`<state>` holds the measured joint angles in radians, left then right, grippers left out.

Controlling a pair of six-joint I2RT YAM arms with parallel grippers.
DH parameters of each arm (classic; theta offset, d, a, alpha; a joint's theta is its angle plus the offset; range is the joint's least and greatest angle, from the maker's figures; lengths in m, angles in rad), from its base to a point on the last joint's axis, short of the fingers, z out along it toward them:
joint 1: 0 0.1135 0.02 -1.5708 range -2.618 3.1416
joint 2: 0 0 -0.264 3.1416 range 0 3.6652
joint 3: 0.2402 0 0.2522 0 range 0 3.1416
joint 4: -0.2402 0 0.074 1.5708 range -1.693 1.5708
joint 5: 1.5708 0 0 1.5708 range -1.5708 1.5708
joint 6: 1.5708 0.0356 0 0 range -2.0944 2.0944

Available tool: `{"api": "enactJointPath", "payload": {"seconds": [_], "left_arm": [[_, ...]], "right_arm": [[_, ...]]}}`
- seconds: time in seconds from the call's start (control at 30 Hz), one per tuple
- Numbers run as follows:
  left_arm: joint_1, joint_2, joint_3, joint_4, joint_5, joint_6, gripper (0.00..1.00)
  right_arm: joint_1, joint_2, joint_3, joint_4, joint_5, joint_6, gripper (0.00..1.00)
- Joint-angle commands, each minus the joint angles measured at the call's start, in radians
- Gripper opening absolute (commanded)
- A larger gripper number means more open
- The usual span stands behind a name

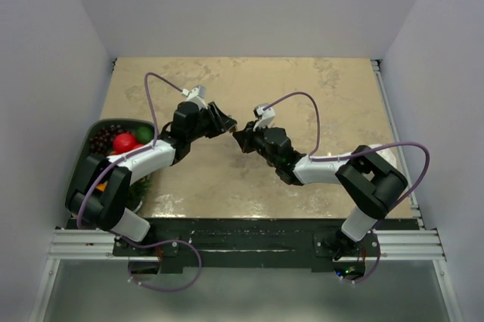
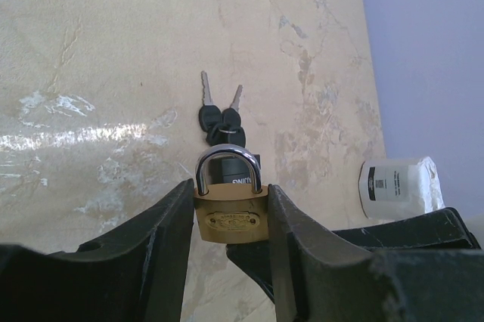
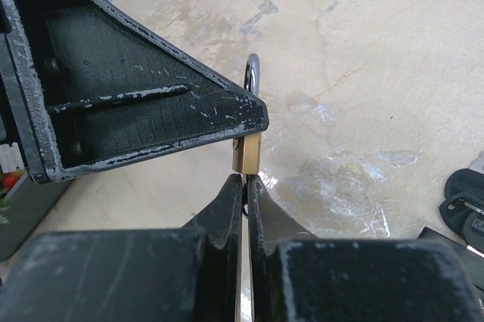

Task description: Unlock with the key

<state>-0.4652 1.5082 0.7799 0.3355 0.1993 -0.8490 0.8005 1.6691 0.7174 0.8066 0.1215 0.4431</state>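
Note:
A brass padlock [image 2: 231, 216] with a steel shackle hangs above the table, gripped by its two sides in my left gripper [image 2: 230, 186]. In the top view the left gripper [image 1: 227, 124] and the right gripper [image 1: 240, 137] meet tip to tip at mid-table. My right gripper [image 3: 245, 178] is shut, and its tips press against the underside of the padlock [image 3: 247, 154]. Only a thin sliver of the key [image 3: 243, 182] shows between those tips. The keyhole is hidden.
Two spare keys [image 2: 221, 114] with black heads lie on the table beyond the padlock, beside a black box [image 2: 236, 165]. A white tub [image 2: 393, 186] stands to the right. A dark bowl [image 1: 97, 127] of fruit sits at the table's left edge.

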Motion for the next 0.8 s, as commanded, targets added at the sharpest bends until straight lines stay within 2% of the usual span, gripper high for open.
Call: {"api": "enactJointPath", "payload": {"seconds": [0.0,0.13,0.37,0.77], "left_arm": [[-0.04,0.015,0.028,-0.038,0.106,0.016,0.0],[-0.001,0.015,0.038,-0.065,0.075,0.033,0.0],[0.016,0.01,0.041,-0.076,0.057,0.041,0.0],[0.054,-0.009,0.041,-0.093,0.025,0.051,0.0]], "right_arm": [[0.006,-0.022,0.051,0.168,0.024,-0.024,0.0],[0.008,-0.054,0.047,0.08,0.017,-0.004,0.02],[0.026,-0.068,0.037,-0.023,-0.006,0.037,0.21],[0.08,-0.058,0.047,-0.11,0.004,0.107,0.46]]}}
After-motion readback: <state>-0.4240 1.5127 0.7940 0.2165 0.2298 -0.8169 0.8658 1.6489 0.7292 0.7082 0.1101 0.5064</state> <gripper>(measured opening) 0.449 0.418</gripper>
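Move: The right hand's shut fingers still hold the key in the brass padlock, whose middle is roughly 3 cm ahead and 2 cm to the left of that hand, about level with it. The left hand still grips this padlock, right at its own hand point. Some 13 cm below the right hand, on the table, lie the black padlock, about 7 cm to the right and 1 cm back, and the loose keys, about 7 cm right and 4 cm ahead. The right hand's fingers open from shut to a bit under half wide, letting go of the key, while the hand draws back about 3 cm and 2 cm to its left, away from the brass padlock, turning only some 5 degrees. The left hand keeps its grip on the padlock body and carries it about 2 cm down and 2 cm to the left, its fingers tipping slightly downwards. ##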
